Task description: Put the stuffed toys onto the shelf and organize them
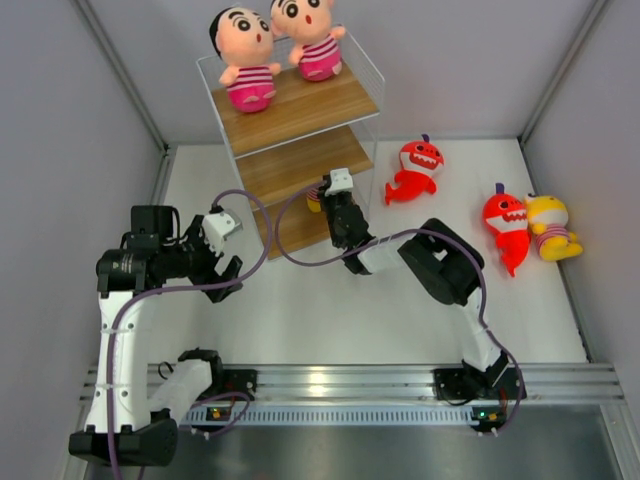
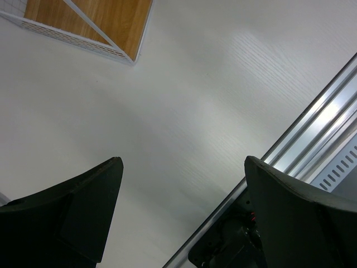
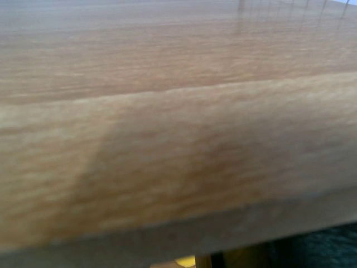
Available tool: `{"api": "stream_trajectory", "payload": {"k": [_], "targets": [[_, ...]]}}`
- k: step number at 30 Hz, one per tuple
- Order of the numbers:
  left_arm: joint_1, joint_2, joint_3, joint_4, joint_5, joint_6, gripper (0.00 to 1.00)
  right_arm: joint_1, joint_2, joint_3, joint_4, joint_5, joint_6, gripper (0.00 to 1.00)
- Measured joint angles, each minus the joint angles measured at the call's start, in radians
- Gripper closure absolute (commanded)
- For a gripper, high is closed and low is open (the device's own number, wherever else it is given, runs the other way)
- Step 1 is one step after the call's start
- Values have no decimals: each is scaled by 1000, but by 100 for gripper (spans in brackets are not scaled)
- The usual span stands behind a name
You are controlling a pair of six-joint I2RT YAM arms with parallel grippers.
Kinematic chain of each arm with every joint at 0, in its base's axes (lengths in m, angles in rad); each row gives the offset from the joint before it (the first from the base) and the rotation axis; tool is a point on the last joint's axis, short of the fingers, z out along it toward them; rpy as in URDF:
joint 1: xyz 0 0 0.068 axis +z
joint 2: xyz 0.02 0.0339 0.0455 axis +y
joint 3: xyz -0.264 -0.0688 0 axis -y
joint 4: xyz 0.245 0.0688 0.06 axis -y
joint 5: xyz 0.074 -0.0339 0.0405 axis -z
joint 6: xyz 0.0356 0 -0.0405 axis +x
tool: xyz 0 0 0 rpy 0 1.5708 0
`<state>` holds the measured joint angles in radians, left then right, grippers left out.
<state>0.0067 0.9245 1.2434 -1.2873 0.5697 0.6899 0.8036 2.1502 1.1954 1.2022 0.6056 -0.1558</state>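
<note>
The shelf (image 1: 300,112) stands at the back of the table, with two boy dolls (image 1: 246,60) (image 1: 313,38) on its top board. One red shark (image 1: 415,170) lies right of the shelf. Another red shark (image 1: 505,228) lies beside a yellow doll (image 1: 551,228) at the far right. My right gripper (image 1: 326,196) reaches in under the middle board, where a bit of yellow toy (image 1: 314,201) shows. The right wrist view is filled by a wooden board (image 3: 178,111), with a yellow sliver (image 3: 187,261) below it and no fingers showing. My left gripper (image 1: 226,272) (image 2: 181,162) hangs open over bare table, holding nothing.
Grey walls close in the table on the left, back and right. A metal rail (image 1: 330,382) (image 2: 312,134) runs along the near edge by the arm bases. A corner of the shelf's bottom board (image 2: 95,22) shows in the left wrist view.
</note>
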Motion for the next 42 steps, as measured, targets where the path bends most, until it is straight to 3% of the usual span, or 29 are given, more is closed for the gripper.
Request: {"api": "stream_trajectory", "payload": {"k": [3, 10, 22, 42], "targets": [[0, 0, 0, 0, -2, 0, 4, -1, 0, 3, -6, 0, 1, 67], [0, 0, 0, 0, -3, 0, 4, -2, 0, 1, -6, -4, 3, 45], [0, -10, 0, 0, 0, 0, 4, 10, -52, -70, -6, -28, -23, 21], [0, -13, 0, 0, 1, 1, 4, 33, -151, -153, -2, -61, -35, 7]]}}
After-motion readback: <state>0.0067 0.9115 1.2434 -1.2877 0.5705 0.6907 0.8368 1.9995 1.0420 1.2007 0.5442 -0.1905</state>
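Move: The yellow toy stands on the bottom board, about 4 cm ahead of my right hand, barely to its left and some 2 cm lower. The middle board's front edge runs roughly 7 cm back from this hand and 5 cm above it. The red shark toy lies around 18 cm to its right, 4 cm farther out and 14 cm lower. From my left hand the yellow toy is some 33 cm ahead, 18 cm to the right and 8 cm lower. My right fingers, already starting to part, spread almost fully to let go of the yellow toy's body. Once they are about half open, I draw the hand back towards me about 4 cm, away from the toy and out from under the middle board, rising some 2 cm, mostly near the end. ##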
